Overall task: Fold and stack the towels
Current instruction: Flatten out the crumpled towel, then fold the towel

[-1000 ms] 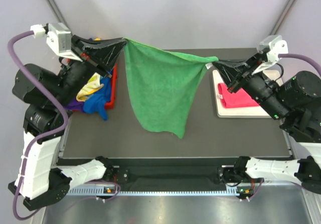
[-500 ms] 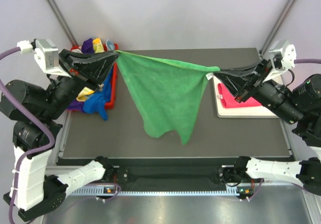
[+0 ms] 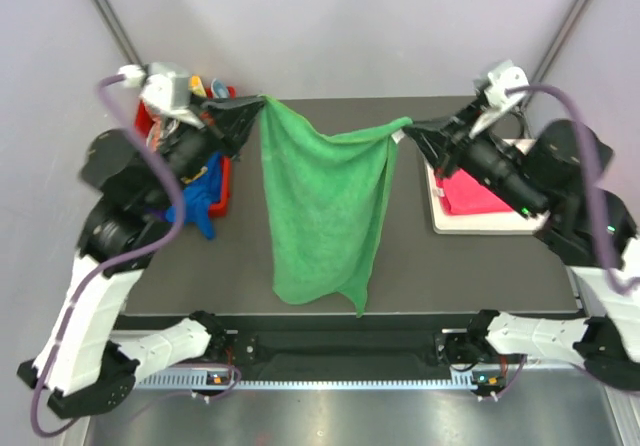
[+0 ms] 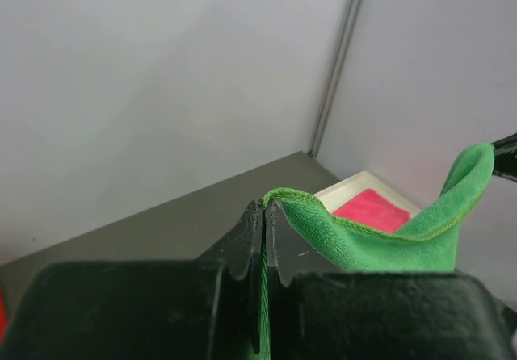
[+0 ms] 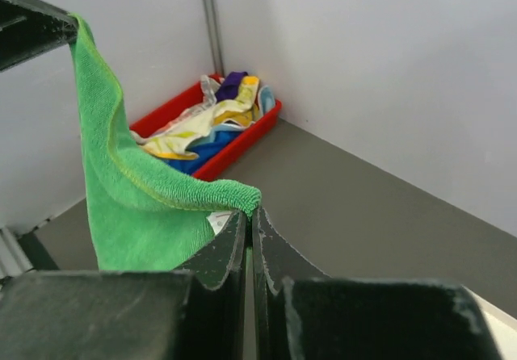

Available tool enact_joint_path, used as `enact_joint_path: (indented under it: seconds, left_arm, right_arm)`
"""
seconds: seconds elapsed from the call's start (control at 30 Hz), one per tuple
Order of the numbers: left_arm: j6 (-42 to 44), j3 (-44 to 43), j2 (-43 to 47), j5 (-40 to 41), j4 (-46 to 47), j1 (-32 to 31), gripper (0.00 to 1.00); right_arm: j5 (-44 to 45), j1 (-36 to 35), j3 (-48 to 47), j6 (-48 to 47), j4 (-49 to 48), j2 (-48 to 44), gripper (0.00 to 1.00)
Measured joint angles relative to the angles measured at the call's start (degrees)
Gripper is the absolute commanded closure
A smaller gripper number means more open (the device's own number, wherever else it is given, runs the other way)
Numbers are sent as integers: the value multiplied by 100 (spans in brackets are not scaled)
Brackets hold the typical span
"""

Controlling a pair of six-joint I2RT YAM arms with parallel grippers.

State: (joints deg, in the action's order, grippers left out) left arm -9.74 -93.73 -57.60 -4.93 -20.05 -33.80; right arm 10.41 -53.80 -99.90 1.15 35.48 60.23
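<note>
A green towel (image 3: 322, 211) hangs in the air over the middle of the dark table, held by its two top corners. My left gripper (image 3: 261, 103) is shut on the left corner (image 4: 279, 197). On the right corner (image 5: 246, 197), my right gripper (image 3: 408, 127) is shut. The top edge sags slightly between them and the cloth's lower end drapes toward the near edge of the table. A folded pink towel (image 3: 470, 194) lies on the white tray (image 3: 445, 221) at the right. Several loose towels (image 3: 196, 198), blue, yellow and purple among them, fill the red bin (image 3: 227, 181) at the left.
The dark table (image 3: 450, 266) has its near edge just above the arm bases. Grey walls and two slanted frame poles (image 3: 110, 26) close in the back and sides.
Both grippers have moved inward, so the towel's top edge is shorter and the cloth hangs narrower and longer than a second ago.
</note>
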Motion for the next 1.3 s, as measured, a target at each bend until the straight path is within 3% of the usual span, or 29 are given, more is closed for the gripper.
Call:
enact_joint_path:
  seconds: [0.17, 0.33, 0.43, 0.63, 0.8, 1.03, 1.3]
  left_arm:
    - [31, 391, -949, 168, 481, 433, 100]
    - [-439, 501, -2500, 4, 1314, 1609, 100]
    - [-614, 52, -3679, 94, 1613, 1930, 100]
    - [-846, -1731, -5871, -81, 1867, 2232, 100]
    - [-970, -1952, -6581, -192, 2044, 2328, 100]
    - [-1095, -1204, -6666, -219, 2590, 2341, 100]
    - [-1327, 581, -6212, -195, 3038, 2319, 100]
  right_arm:
    - [-1388, 2131, 542, 201, -555, 662, 100]
    - [-2669, 3368, 778, 466, -1567, 2264, 100]
    - [-3161, 3825, 219, 625, -1845, 3685, 100]
    - [-3606, 4179, -1692, 796, -1838, 6220, 100]
    - [-3799, 4210, -2229, 901, -1884, 6985, 100]
    - [-3954, 4212, -1744, 1054, -2361, 7108, 100]
    - [-3654, 4127, -352, 820, -2350, 6817, 100]
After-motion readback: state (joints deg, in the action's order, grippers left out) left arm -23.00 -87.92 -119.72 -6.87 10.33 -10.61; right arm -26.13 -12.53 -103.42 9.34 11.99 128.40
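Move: Below and ahead of the left hand lies the bare table for the green towel, its middle about 18 cm forward, 10 to the right and 55 down; from the right hand it is some 20 forward, 14 left and 51 down. The red bin sits about 25 cm ahead of the left hand, 30 left and 50 down. The cream tray with the folded pink towel is roughly 20 ahead of the right hand, 32 right and 51 down. Casting the green towel out over the table, both hands keep its upper corners pinched and sweep fast forward about 40 cm while sinking some 30. Then they sink about 10 cm more while drawing back 4 or 5 cm, fingers tipping down some 40 degrees overall; the left hand also turns about 20 degrees counter-clockwise. ##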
